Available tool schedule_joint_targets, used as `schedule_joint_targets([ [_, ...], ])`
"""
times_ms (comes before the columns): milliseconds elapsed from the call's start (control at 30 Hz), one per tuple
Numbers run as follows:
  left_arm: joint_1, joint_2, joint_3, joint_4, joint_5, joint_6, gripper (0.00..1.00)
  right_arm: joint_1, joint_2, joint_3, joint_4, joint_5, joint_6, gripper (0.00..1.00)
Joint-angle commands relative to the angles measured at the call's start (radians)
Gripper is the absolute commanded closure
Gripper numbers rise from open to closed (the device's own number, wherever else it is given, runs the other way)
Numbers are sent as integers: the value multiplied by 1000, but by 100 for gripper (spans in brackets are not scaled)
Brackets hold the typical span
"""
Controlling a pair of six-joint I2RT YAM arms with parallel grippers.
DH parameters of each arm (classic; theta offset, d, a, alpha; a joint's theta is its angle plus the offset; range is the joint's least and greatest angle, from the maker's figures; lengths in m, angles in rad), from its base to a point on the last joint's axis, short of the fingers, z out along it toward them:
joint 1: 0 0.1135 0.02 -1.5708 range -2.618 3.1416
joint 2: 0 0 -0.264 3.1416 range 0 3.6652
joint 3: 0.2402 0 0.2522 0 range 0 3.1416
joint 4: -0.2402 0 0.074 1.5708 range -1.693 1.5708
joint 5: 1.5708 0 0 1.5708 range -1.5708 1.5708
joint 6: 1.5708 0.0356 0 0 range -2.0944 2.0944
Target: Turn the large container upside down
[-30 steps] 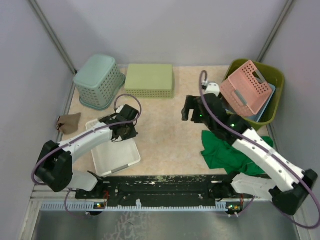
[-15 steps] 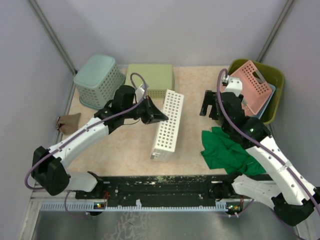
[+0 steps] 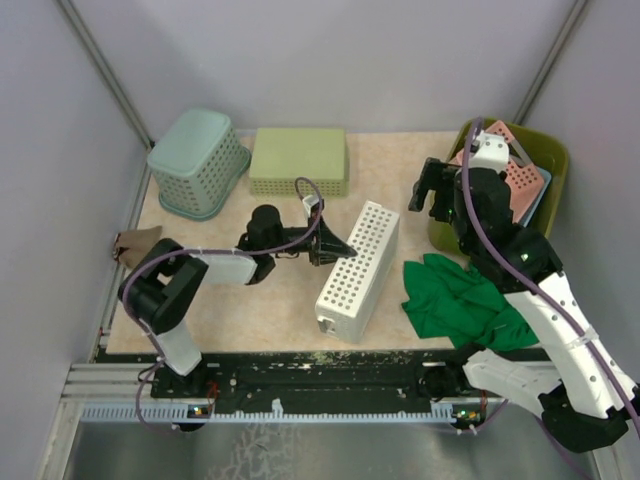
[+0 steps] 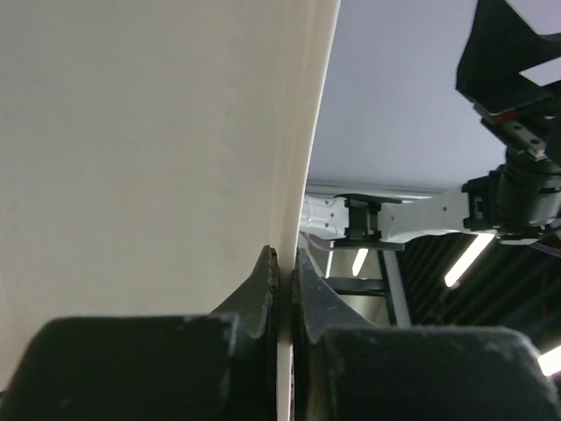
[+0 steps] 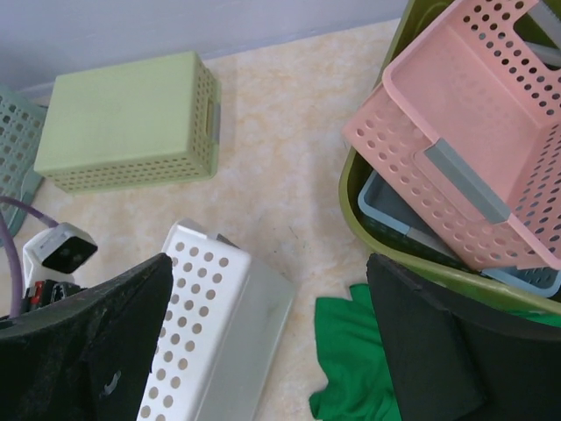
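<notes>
A dark olive-green tub stands upright at the back right, with a pink basket [image 3: 512,172] and a blue-grey tray inside it. In the right wrist view its rim [image 5: 383,248] curves past my right finger. My right gripper [image 3: 432,190] hovers open just left of the tub, its gap [image 5: 270,263] holding nothing. My left gripper [image 3: 340,252] is shut on the wall of the large container, a white perforated basket [image 3: 360,270], which stands on its long side mid-table. In the left wrist view the jaws [image 4: 285,263] pinch that thin white wall [image 4: 158,132].
A pale yellow-green basket [image 3: 298,160] and a teal basket [image 3: 198,162] sit upside down at the back left. A green cloth [image 3: 460,300] lies crumpled in front of the tub. A small brown object [image 3: 138,243] rests at the left edge.
My left gripper shut on the white basket, raised it from flat at the front left onto its side and carried it right. My right gripper moved back toward the tub and opened wider.
</notes>
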Motion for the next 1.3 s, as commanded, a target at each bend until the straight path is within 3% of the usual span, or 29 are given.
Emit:
schedule_joint_targets([
  [0,19,78,-85,461,51,-208,100,-9,-29,-32,-5,-25,20,8],
  [100,50,87,-158,438,58,-150,100,-9,-41,-58,-10,-41,37,9],
  [267,149,46,-250,221,98,66,98,-11,-41,-104,-24,-86,57,8],
  [367,218,5,-261,6,114,258,85,-12,-49,-141,-17,-132,77,8],
  [433,251,-37,-232,-231,84,433,73,-12,-55,-170,-6,-162,93,8],
  [533,274,-100,-128,-696,-49,722,58,-12,-54,-214,3,-200,108,8],
  [667,291,-163,-18,-1008,-239,907,37,-11,-52,-286,14,-246,115,8],
  [767,295,-226,39,-1126,-341,980,20,-12,-37,-367,55,-325,127,8],
  [867,294,-273,95,-1241,-455,1041,10,-21,-4,-449,88,-373,155,8],
  [1067,293,-418,160,-1379,-637,1105,5,-124,-23,-609,215,-572,225,8],
  [1267,293,-585,125,-1335,-692,1140,4,-126,-16,-764,429,-666,328,10],
])
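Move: My left hand still pinches the upper left rim of the white container, which stands on its long side. Its middle is about 4 cm to the right, 3 cm back and 10 cm below; the green container lies about 23 cm ahead and 10 cm left. From my right hand, the white container's middle is roughly 11 cm left, 7 cm back and 26 cm down, and the green cloth some 16 cm right, 12 cm back and 36 cm down. With my left hand I carry the white container's rim left and down to tip its open side towards the table, let go after about 6 cm, dip further, then draw off left and up, fingers wide and turning to slope down. Meanwhile I sink my open right hand some 26 cm to the container's right edge, tipping it about 35 degrees down; touch there can't be seen. ##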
